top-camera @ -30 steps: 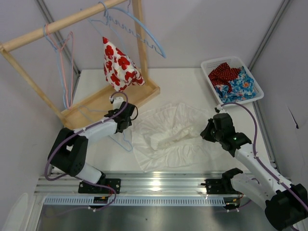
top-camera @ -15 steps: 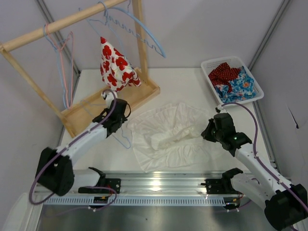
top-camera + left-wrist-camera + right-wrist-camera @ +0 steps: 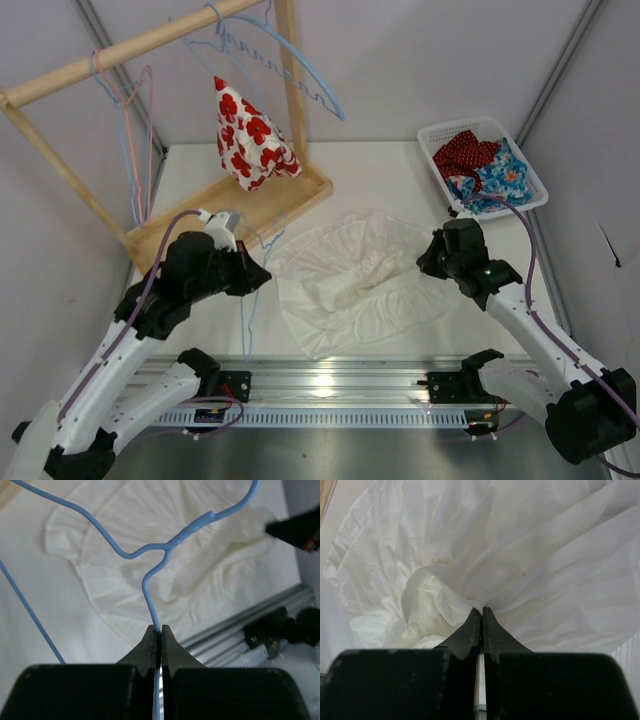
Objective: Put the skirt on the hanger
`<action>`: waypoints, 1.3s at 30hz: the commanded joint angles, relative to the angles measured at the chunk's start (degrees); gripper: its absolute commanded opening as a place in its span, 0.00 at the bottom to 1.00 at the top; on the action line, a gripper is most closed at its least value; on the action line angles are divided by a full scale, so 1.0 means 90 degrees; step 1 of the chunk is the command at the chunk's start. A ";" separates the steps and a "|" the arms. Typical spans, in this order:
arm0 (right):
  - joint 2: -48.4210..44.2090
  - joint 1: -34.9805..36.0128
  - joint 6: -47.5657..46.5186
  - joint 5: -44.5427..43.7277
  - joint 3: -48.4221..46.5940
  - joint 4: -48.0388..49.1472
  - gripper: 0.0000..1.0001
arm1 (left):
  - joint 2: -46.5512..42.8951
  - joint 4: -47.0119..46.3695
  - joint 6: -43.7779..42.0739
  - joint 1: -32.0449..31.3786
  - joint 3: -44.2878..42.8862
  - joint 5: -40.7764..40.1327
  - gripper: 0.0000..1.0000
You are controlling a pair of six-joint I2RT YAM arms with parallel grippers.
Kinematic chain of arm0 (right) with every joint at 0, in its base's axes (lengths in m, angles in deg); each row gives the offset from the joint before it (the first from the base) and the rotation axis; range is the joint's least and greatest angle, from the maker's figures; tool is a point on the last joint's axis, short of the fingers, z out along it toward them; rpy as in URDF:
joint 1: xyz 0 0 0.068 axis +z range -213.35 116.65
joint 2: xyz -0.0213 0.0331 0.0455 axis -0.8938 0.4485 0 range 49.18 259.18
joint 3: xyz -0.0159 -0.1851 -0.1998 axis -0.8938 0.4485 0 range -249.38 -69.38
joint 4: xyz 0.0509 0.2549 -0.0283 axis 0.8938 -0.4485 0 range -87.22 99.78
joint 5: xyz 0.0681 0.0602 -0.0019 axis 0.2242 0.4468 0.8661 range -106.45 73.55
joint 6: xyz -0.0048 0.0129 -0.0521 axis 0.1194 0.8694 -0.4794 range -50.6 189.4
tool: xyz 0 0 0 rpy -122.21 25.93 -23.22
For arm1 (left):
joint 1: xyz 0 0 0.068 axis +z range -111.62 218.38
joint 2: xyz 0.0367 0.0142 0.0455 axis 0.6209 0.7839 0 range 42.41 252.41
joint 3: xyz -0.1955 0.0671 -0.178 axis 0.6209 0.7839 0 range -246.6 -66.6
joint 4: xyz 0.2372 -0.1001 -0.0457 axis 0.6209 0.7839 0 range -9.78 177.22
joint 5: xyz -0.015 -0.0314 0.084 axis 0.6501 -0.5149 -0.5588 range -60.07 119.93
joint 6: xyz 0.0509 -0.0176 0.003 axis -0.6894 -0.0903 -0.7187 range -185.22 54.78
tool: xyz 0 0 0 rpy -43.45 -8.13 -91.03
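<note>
The white skirt [image 3: 350, 280] lies crumpled on the table's middle; it also shows in the left wrist view [image 3: 150, 555] and the right wrist view [image 3: 530, 540]. My left gripper [image 3: 254, 274] is shut on the thin blue wire hanger [image 3: 247, 312], raised above the table just left of the skirt. In the left wrist view the jaws [image 3: 158, 630] pinch the hanger's wire [image 3: 150, 587] below its twisted neck. My right gripper [image 3: 428, 260] is shut on a fold at the skirt's right edge, as the right wrist view [image 3: 481, 611] shows.
A wooden rack [image 3: 230, 205] stands at the back left, with a red floral garment [image 3: 255, 135] and several pink and blue hangers [image 3: 130, 130] on it. A white basket [image 3: 530, 190] of clothes is at the back right. A metal rail [image 3: 330, 385] runs along the near edge.
My left arm has lifted and drawn back toward the near left, carrying the blue hanger off the table. My right gripper has shifted slightly toward the back with the skirt's edge.
</note>
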 commanded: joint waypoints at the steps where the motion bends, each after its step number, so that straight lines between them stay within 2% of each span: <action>1: 0.0168 -0.0033 -0.0091 0.0011 -0.0350 0.0115 0.00 | -0.0562 0.0426 -0.0021 -0.0190 -0.0216 0.1985 0.00; 4: 0.0071 -0.0013 -0.0139 0.0225 -0.0272 0.0182 0.00 | -0.0915 0.0104 -0.0138 -0.0298 0.0028 0.2855 0.00; 8: -0.0339 -0.0004 -0.0237 0.0236 -0.0282 0.0115 0.00 | -0.0545 -0.0014 -0.0246 -0.0590 -0.0118 0.3413 0.00; 12: -0.0486 -0.0033 -0.0412 -0.0310 -0.0311 -0.0168 0.00 | -0.0096 -0.0433 -0.0539 -0.1662 -0.0381 0.3482 0.00; 16: -0.0476 -0.0062 -0.0500 -0.0243 -0.0282 -0.0052 0.00 | 0.0460 -0.1077 -0.0598 -0.2153 -0.0557 0.4046 0.00; 20: -0.0496 -0.0111 -0.0764 -0.0096 -0.0398 0.0182 0.00 | 0.0813 -0.1537 -0.0685 -0.2232 -0.0655 0.4584 0.00; 27: -0.0262 -0.0140 -0.1389 0.0568 -0.0876 0.0613 0.00 | 0.1818 -0.1527 -0.1213 -0.2241 -0.1192 0.5190 0.00; 32: -0.0125 -0.0150 -0.1467 0.0412 -0.1014 0.0554 0.00 | 0.2199 -0.1859 -0.1301 -0.2241 -0.1232 0.5318 0.00; 39: -0.0475 -0.0111 -0.1379 0.1006 -0.1336 0.0281 0.00 | 0.2795 -0.2698 -0.1105 -0.2232 -0.0919 0.5288 0.00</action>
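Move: The left hand, already holding the blue hanger by its hook, has the white skirt's waist, pinched in the right fingers, about 35 cm to its right, 7 cm ahead and 9 cm below. The skirt's spread middle lies 21 cm right, 10 cm ahead, 18 cm down; the rack's base board is 27 cm ahead, 9 cm left, 18 cm down. From the right hand, the hanger is some 32 cm left, 5 cm back, 4 cm above. Rightward some 17 cm and back about 11 cm, the left hand carries the hanger over the skirt, swinging about 60 degrees clockwise so the hanger's far end comes round towards the held waist; the backward part comes first, with a small return forward at the end. The right hand keeps its pinch on the waist, raises it roughly 7 cm and tips its fingers up a little. ##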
